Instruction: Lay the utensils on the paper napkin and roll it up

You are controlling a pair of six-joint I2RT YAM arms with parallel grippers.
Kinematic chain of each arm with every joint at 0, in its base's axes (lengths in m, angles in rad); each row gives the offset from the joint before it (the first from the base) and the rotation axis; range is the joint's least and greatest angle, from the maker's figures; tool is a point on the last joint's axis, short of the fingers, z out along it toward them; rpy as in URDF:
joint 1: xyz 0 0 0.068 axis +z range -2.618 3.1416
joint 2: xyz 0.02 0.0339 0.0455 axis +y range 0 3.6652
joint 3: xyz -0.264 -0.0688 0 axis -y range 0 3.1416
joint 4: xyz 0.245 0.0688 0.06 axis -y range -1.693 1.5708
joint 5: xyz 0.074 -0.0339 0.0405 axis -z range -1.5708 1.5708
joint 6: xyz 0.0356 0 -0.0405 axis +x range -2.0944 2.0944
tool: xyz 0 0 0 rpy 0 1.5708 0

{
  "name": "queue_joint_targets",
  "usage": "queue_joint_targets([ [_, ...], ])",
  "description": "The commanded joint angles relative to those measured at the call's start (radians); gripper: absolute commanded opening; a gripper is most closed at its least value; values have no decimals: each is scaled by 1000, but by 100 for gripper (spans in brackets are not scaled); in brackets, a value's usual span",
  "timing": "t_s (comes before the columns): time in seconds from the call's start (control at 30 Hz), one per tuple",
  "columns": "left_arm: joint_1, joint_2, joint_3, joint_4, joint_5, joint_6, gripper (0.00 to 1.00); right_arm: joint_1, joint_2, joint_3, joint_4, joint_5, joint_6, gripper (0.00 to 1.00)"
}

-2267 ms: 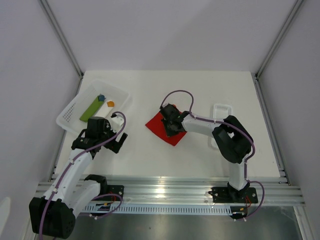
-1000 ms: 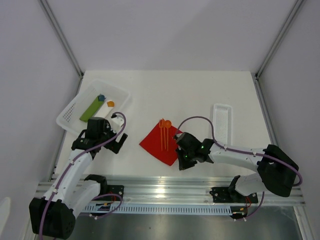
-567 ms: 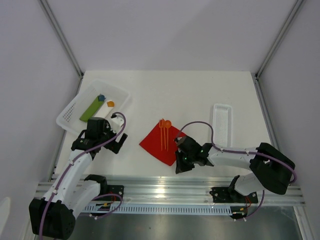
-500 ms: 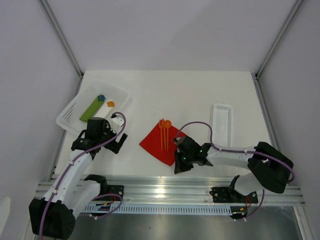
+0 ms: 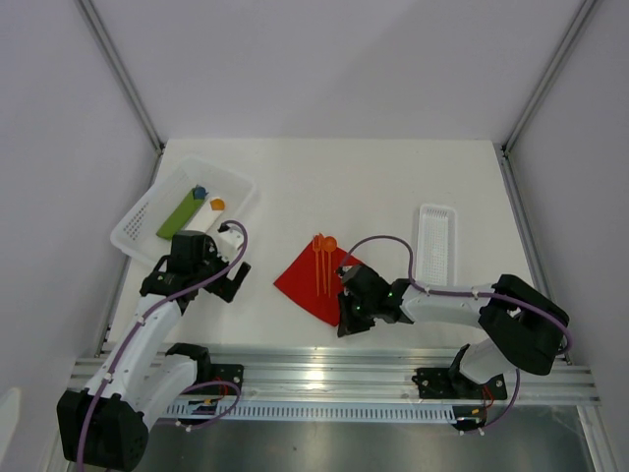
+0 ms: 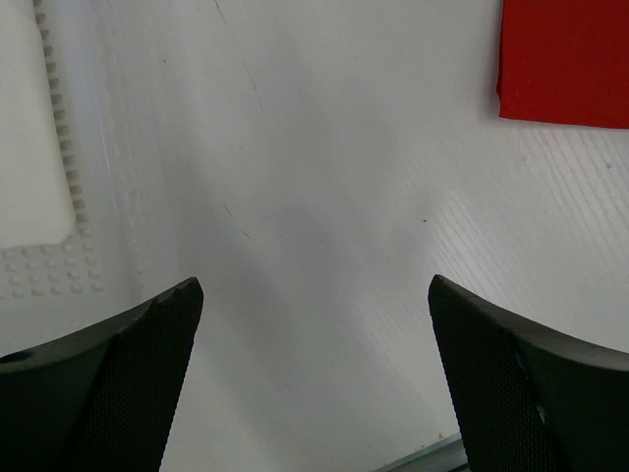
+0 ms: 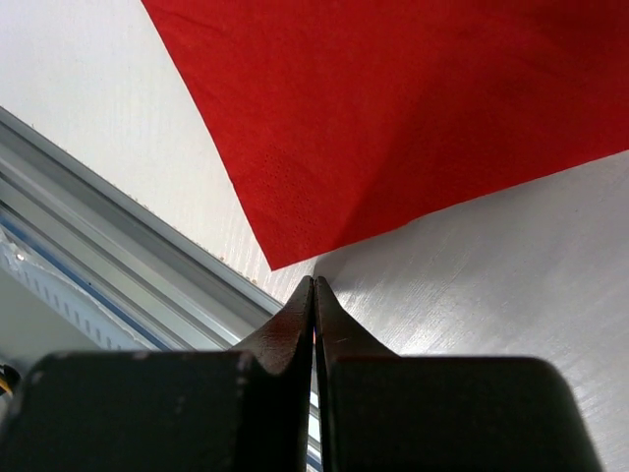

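Note:
The red paper napkin (image 5: 313,278) lies flat as a diamond near the table's middle front. The orange-red utensils (image 5: 322,261) lie on its upper part, their heads past its top corner. My right gripper (image 5: 344,323) is shut and empty, its tips just short of the napkin's near corner (image 7: 280,258), low over the table. My left gripper (image 5: 211,282) is open and empty to the left; a corner of the napkin (image 6: 565,59) shows at the top right of the left wrist view.
A white basket (image 5: 138,221) at the far left holds a green bar (image 5: 180,216) and small orange and blue blocks. A narrow white tray (image 5: 435,241) lies at the right. The metal rail (image 5: 324,374) runs along the front edge, close to my right gripper.
My right arm left the napkin, with the utensils now lying on it, swung down to the front, and its gripper has crept left toward the napkin's near corner. The left arm has not moved.

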Motion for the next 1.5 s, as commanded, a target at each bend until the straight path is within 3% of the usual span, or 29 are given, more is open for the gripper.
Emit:
queue_joint_targets([
  [0.0, -6, 0, 0, 16, 3, 1, 100, 4, -10, 40, 32, 40, 2, 0],
  [0.77, -6, -1, -2, 16, 3, 1, 100, 2, -14, 134, 21, 160, -29, 0],
  [1.17, -6, -3, 0, 13, 4, 3, 99, -27, 90, 227, 24, 213, -147, 0],
  [1.47, -6, -9, 3, 10, 0, 6, 99, -91, 185, 298, 56, 155, -225, 0],
])
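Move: The napkin's near corner lies at the right hand's shut fingertips, about 1 cm ahead, 2 cm left and a centimetre below. The utensils' middle is roughly 17 cm ahead and 4 cm left, on the napkin; the table's near edge is some 4 cm straight back. From the left hand that corner lies about 10 cm back, 26 cm right and 9 cm below. Fingers shut, the right hand carries the napkin's near corner forward about 10 cm, arcing up then down towards the handles. ##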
